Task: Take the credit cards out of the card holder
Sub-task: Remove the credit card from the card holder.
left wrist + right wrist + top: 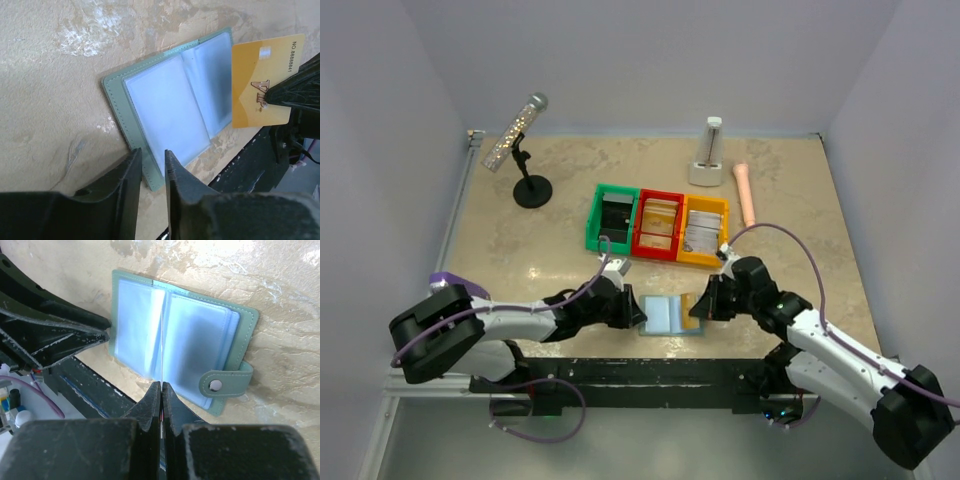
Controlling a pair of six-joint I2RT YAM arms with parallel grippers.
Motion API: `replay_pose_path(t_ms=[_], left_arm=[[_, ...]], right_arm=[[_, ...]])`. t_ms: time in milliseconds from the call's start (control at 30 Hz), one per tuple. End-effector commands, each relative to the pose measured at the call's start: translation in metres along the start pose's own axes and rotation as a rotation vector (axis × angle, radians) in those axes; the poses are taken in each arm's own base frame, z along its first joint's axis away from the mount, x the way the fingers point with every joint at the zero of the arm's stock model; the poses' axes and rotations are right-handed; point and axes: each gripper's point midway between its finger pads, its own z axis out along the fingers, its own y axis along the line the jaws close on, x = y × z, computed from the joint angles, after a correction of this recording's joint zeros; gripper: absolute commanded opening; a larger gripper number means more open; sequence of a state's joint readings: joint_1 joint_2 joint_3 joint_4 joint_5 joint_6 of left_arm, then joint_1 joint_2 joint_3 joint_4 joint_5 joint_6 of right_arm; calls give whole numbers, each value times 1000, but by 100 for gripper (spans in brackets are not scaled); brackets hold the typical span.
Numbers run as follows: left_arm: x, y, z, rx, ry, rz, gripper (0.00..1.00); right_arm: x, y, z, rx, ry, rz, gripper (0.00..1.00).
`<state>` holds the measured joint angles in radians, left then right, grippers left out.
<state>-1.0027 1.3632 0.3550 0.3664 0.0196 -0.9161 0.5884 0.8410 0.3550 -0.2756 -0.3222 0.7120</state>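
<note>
The card holder (665, 316) lies open and flat near the table's front edge, grey-green outside with two pale blue panels; it also shows in the left wrist view (165, 100) and the right wrist view (200, 340). My right gripper (702, 304) is shut on an orange credit card (260, 85) marked VIP. It holds the card upright over the holder's right panel; in the right wrist view the card (163, 350) shows edge-on. My left gripper (152, 167) has its jaws a narrow gap apart, tips down at the holder's left edge, nothing pinched.
Green (615, 220), red (658, 225) and yellow (704, 230) bins stand in a row behind the holder, with cards inside. A microphone on a stand (530, 188) is at back left, a white device (707, 158) and a pink tube (746, 193) at back right. A black rail (650, 372) runs along the front edge.
</note>
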Motion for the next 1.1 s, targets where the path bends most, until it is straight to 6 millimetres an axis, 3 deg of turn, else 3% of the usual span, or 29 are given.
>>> replay_pose_path(t_ms=[0,133,267,467,567,733,867,1067], left_arm=[[-24,-25,-10,46,-55,64,40],[-45,-41,-28,74,-122,72,60],[-68,-63,-58,159,-224,82,66],[-75,-99,-105,383,-290,193,63],[-71,-103,-120,452,-304,240,64],[-64,-104,-123,496,-282,259,69],[-60,-105,-121,516,-274,250,69],[-56,-122,-129,623,-259,278,65]], right_arm=[[-18,10,-13,8,-56,-55,0],[-27,19,-23,-14,-98,-92,0],[-33,35,-29,-81,-122,-134,0],[-24,106,-46,-406,35,-255,0],[-17,139,-60,-566,125,-298,0],[-7,162,-73,-629,172,-382,0],[-4,167,-75,-649,179,-397,0],[7,176,-83,-716,257,-424,0]])
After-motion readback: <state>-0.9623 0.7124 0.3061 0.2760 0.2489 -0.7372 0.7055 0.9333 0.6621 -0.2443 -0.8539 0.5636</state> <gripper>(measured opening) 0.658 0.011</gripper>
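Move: The gold card is already out, upright in the right fingertips, roughly 12 cm to the left hand's right, 2 cm ahead and 3 cm higher. The open card holder's middle lies about 7 cm right of the left hand, 1 cm farther out and 2 cm below. From the right hand, the left gripper is some 14 cm left, level fore and aft and 4 cm lower; the yellow box stands about 20 cm straight ahead and 4 cm lower. Still pinching the gold card by its edge, the right hand lifts it away from the card holder about 13 cm, then also carries it left and back towards the left gripper, swinging some 35 degrees counter-clockwise as its fingers tip up. The left hand opens well and rises roughly 17 cm from the holder's left edge, fingers tilting towards level, then sinks a little and draws back; touch with the card can't be made out. ##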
